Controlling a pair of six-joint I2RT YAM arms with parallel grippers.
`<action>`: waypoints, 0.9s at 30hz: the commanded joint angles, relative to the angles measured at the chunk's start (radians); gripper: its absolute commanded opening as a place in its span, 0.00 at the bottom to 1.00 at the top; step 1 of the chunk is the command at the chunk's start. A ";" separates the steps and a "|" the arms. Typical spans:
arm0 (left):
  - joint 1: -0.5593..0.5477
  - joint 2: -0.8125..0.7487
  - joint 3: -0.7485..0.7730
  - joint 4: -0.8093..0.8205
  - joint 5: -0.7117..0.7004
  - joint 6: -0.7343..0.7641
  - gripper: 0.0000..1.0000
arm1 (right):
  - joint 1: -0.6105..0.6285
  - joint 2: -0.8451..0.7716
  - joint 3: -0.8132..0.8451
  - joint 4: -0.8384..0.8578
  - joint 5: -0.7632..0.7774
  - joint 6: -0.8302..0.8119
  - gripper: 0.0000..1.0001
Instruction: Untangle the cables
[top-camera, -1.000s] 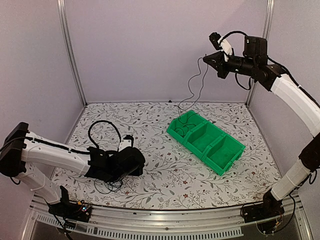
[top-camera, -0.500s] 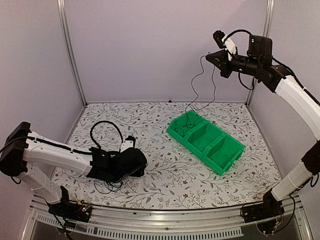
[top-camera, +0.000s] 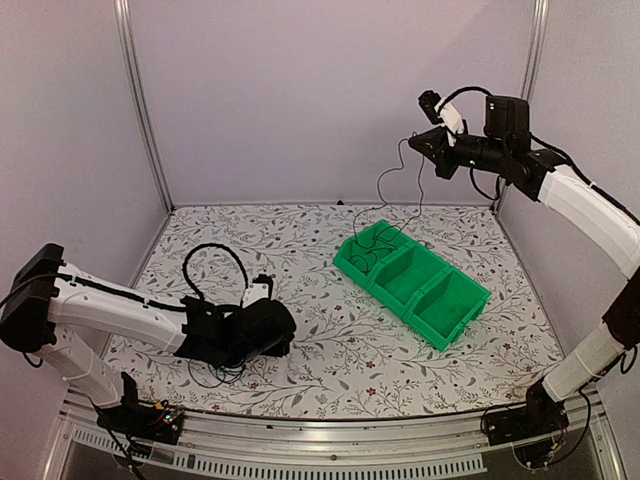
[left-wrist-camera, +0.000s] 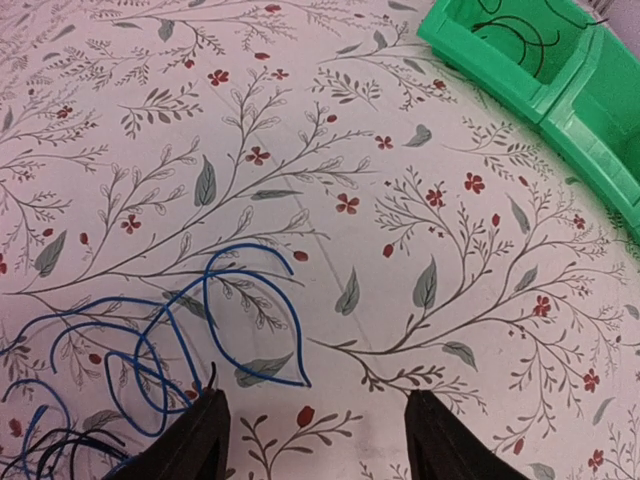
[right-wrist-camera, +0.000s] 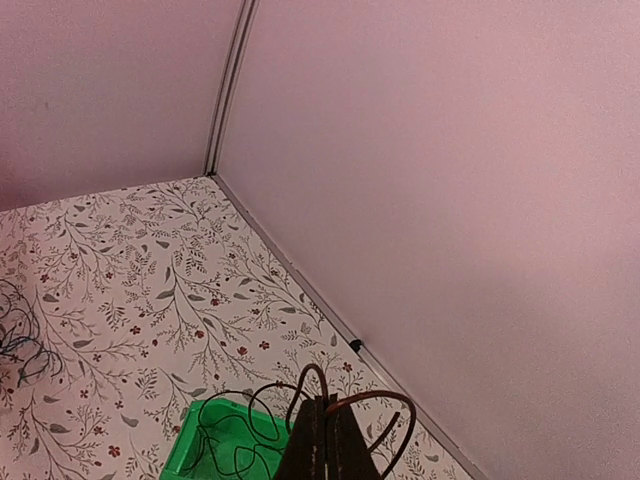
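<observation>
A thin black cable (top-camera: 384, 180) hangs from my right gripper (top-camera: 424, 143), which is raised high at the back right and shut on it. Its lower end lies coiled in the left compartment of the green bin (top-camera: 347, 265). In the right wrist view the shut fingers (right-wrist-camera: 325, 440) pinch the looped cable (right-wrist-camera: 405, 400) above the bin (right-wrist-camera: 190, 445). My left gripper (top-camera: 280, 335) sits low over the table, open and holding nothing (left-wrist-camera: 320, 440). Blue cables (left-wrist-camera: 215, 310) and black cables (left-wrist-camera: 50, 445) lie tangled just left of its left finger (left-wrist-camera: 200, 440).
The green bin (left-wrist-camera: 540, 95) has three compartments and stands slanted at centre right. A thick black hose (top-camera: 210, 250) arches over my left arm. Purple walls and metal posts enclose the flowered table (top-camera: 330, 350).
My right gripper has dropped a little with the cable, leaving more slack above the bin. The left arm has crept slightly to the right.
</observation>
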 joint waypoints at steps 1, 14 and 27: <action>-0.014 0.009 0.015 -0.006 0.004 -0.010 0.62 | -0.005 0.024 -0.034 0.067 -0.003 0.022 0.00; -0.016 0.012 -0.020 0.005 -0.002 -0.045 0.62 | -0.018 0.175 -0.141 0.085 -0.041 -0.001 0.00; -0.015 0.005 -0.059 0.011 -0.001 -0.068 0.62 | -0.016 0.485 0.027 -0.094 -0.099 -0.064 0.00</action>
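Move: The right hand holds the dark cable high up. The green box's far-left compartment, where it is being taken, lies about 13 cm ahead of the hand, 5 cm to its left and some 36 cm below. The middle compartment is about 4 cm ahead and 2 cm right, the nearest one roughly 8 cm back and 9 cm right, equally low. From the left hand, the far-left compartment is about 34 cm ahead, 24 cm right and 4 cm lower. Down, gathering speed, the right hand sinks about 24 cm towards the far-left compartment of the green box, easing some 5 cm forward as it goes. The wrist tips the fingers downward by nearly 30 degrees, and they stay shut on the cable, lowering its hanging loops into the compartment. ##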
